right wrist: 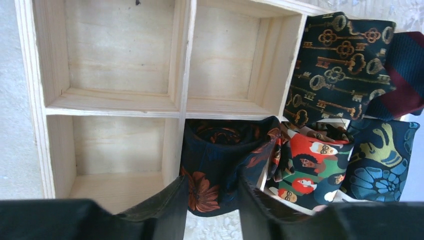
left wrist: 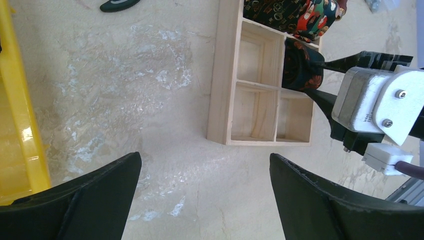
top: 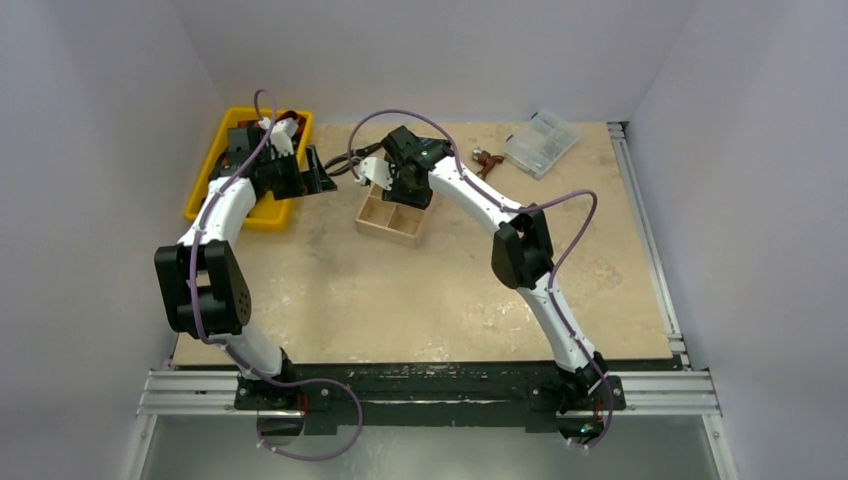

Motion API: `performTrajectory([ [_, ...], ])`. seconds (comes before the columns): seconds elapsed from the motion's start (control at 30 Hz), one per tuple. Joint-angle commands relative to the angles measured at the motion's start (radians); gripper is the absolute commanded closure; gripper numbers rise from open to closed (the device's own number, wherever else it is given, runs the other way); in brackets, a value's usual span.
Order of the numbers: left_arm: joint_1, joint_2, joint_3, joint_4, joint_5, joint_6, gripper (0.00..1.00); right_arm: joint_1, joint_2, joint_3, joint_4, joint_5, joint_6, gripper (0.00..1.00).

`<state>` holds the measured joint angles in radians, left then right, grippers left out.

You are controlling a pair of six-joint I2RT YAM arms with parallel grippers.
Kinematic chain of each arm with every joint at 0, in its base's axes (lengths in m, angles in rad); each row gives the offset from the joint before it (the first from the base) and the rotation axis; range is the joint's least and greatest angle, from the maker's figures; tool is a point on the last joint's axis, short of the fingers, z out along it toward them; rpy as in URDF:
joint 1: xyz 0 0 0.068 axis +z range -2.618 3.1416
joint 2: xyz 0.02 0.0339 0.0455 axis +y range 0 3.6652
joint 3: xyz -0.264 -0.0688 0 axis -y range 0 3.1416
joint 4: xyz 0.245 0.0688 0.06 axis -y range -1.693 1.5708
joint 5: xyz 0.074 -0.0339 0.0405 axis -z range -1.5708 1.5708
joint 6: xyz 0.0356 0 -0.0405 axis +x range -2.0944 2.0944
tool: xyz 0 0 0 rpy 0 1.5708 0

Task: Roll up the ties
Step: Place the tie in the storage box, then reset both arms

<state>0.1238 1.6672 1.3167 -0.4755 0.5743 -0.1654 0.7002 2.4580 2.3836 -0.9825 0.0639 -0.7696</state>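
Observation:
My right gripper (right wrist: pixel 211 189) is opening around a rolled dark tie with orange flowers (right wrist: pixel 220 160) in one compartment of the wooden box (right wrist: pixel 182 107); the roll's lower edge hangs over the box's rim. Three other compartments are empty. The same roll (left wrist: pixel 301 65) shows in the left wrist view, between the right gripper's fingers. More ties sit in the rest of the box's compartments: one with gold keys (right wrist: pixel 335 60), one with faces (right wrist: pixel 310 165), one blue floral (right wrist: pixel 382 162), one striped (right wrist: pixel 405 75). My left gripper (left wrist: pixel 205 165) is open and empty above the table, left of the box (top: pixel 390 222).
A yellow bin (top: pixel 212 175) stands at the far left, behind the left gripper (top: pixel 325 180). A clear plastic case (top: pixel 542 142) and a small red-brown object (top: pixel 487 160) lie at the back right. A dark object (left wrist: pixel 119 4) lies on the table by the bin.

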Motion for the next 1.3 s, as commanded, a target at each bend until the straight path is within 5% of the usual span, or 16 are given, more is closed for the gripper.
performTrajectory([
  [0.0, 0.006, -0.041, 0.039, 0.029, 0.021, 0.009, 0.00, 0.007, -0.111, 0.012, 0.065, -0.020, 0.056, 0.58],
  [0.17, 0.004, -0.056, 0.065, 0.029, -0.010, 0.074, 0.00, 0.007, -0.189, -0.013, 0.129, -0.060, 0.117, 0.42],
  [0.37, -0.032, -0.124, 0.018, 0.040, -0.020, 0.154, 0.00, -0.035, -0.316, -0.081, 0.203, -0.137, 0.228, 0.34],
  [0.53, -0.205, -0.176, -0.027, 0.013, -0.118, 0.333, 0.00, -0.177, -0.416, -0.154, 0.218, -0.242, 0.401, 0.21],
  [0.67, -0.319, -0.152, -0.002, -0.051, -0.164, 0.407, 0.00, -0.318, -0.494, -0.248, 0.218, -0.315, 0.501, 0.02],
  [0.97, -0.542, -0.040, -0.012, -0.220, -0.331, 0.487, 0.00, -0.523, -0.749, -0.741, 0.335, -0.323, 0.564, 0.02],
  [1.27, -0.565, 0.132, 0.013, -0.270, -0.389, 0.281, 0.00, -0.544, -0.838, -0.887, 0.358, -0.316, 0.582, 0.02],
])
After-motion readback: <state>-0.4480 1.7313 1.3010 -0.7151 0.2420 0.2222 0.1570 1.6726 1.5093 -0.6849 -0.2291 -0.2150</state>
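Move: The rolled tie sits in its compartment at the right hand's parting fingertips, about 1 cm ahead and 2 cm below. From that hand the red-patterned tie is some 6 cm ahead and 3 right, the key-patterned tie 8 ahead and 3 left, and the tap 9 ahead and 14 right. From the left hand the storage box's middle is about 5 cm ahead, 18 right and 11 below; the rolled tie is 4 ahead and 20 right, the yellow bin's middle 9 ahead and 12 left. Up and then off to the right, the right hand spreads its already parting fingers fully, comes free of the rolled tie, climbs nearly 19 cm and swings some 24 cm right past the tap's near side, sinking halfway again and turning clockwise. The left hand, open and empty, lifts briefly, then sweeps right, back and down about 12 cm from its peak to the table space before the box's near edge, also turning clockwise. ##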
